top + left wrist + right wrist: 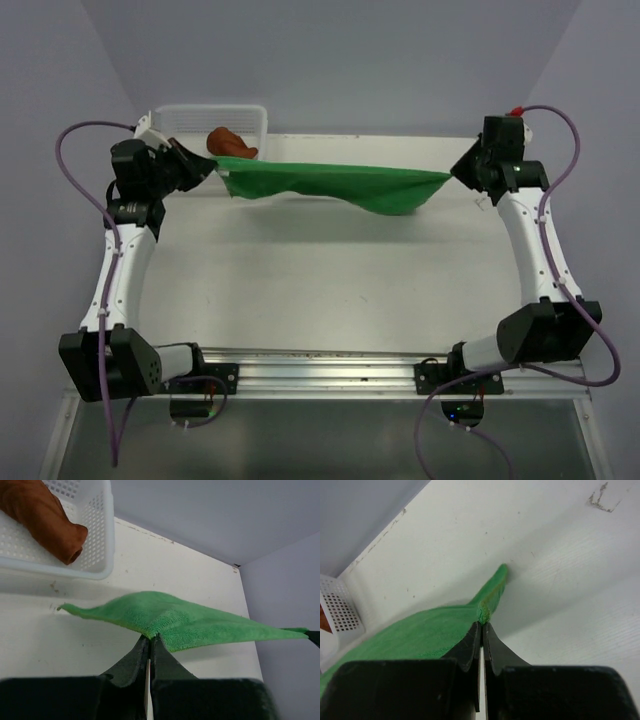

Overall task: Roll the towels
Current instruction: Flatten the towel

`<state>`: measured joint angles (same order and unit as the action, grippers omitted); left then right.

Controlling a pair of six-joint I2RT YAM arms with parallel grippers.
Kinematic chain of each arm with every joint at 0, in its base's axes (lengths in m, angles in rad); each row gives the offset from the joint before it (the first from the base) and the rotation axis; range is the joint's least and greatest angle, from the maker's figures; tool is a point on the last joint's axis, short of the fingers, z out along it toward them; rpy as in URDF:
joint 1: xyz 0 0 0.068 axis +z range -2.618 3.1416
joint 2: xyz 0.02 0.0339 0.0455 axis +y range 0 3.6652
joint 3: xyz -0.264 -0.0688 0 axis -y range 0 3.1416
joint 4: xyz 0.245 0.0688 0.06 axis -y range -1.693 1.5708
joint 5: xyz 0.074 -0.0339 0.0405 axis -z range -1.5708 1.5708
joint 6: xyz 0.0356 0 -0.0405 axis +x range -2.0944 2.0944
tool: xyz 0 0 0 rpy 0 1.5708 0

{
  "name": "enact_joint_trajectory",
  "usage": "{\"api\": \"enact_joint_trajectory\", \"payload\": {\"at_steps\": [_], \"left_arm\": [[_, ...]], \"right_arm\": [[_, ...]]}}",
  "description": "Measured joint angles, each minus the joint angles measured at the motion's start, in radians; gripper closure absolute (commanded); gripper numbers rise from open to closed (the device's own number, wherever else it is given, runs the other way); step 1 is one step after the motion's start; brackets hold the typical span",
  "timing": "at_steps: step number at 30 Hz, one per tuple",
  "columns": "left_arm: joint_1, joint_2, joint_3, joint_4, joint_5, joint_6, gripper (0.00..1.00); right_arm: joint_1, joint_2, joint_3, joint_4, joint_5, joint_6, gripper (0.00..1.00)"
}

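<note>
The green towel (pixel 335 184) hangs stretched above the far part of the table between both arms. My left gripper (pixel 218 166) is shut on its left corner, and the left wrist view has that gripper (pixel 151 637) pinching the green towel (pixel 200 622). My right gripper (pixel 452 172) is shut on the opposite corner; its wrist view shows the gripper (pixel 482 624) biting a bunched edge of the green towel (pixel 420 635). The towel's middle sags toward the table. The rust-brown towel (pixel 231 143) lies rolled inside the basket, also seen as a brown roll (pixel 45 517).
A white mesh basket (pixel 250 112) stands at the table's back left corner against the wall; its near rim (pixel 95 572) sits just beyond the towel's left end. The back wall runs close behind the stretched towel. The table's white surface (pixel 330 280) lies below.
</note>
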<state>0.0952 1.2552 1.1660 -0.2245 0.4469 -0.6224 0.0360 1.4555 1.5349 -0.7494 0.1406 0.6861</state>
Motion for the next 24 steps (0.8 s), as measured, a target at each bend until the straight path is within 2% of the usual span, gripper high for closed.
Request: {"api": "enact_joint_trajectory", "payload": {"at_steps": [4, 11, 17, 20, 24], "left_arm": [[0.027, -0.047, -0.073, 0.003, 0.036, -0.012, 1.0], [0.029, -0.225, -0.404, -0.031, 0.063, -0.002, 1.0], [0.029, -0.433, -0.666, -0.107, 0.061, 0.013, 1.0], [0.029, -0.534, -0.733, -0.135, 0.061, 0.002, 1.0], [0.029, -0.591, -0.742, -0.142, 0.043, -0.029, 1.0]], "right_arm": [[-0.023, -0.047, -0.044, -0.02, -0.005, 0.01, 1.0], [-0.025, -0.177, -0.33, -0.042, -0.035, 0.006, 1.0], [-0.026, -0.346, -0.476, -0.073, -0.071, 0.005, 1.0], [-0.026, -0.444, -0.526, -0.087, -0.077, 0.005, 1.0], [-0.026, -0.512, -0.575, -0.108, -0.075, 0.002, 1.0]]}}
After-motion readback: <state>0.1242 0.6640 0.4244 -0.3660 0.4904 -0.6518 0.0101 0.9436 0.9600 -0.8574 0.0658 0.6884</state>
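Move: The green towel already hangs stretched between the two hands. The bare patch of table it is headed for centres about 8 cm back, 28 cm right and 28 cm below the left hand, and some 8 cm back, 24 cm left and 26 cm below the right. From the left hand, the white basket stands about 28 cm ahead and 11 cm left, with the rolled brown towel in it 28 cm ahead and 2 cm left, both roughly 25 cm below. Both hands, still pinching towel corners, sweep back about 15 cm towards the table, the left sinking 18, right 9. ##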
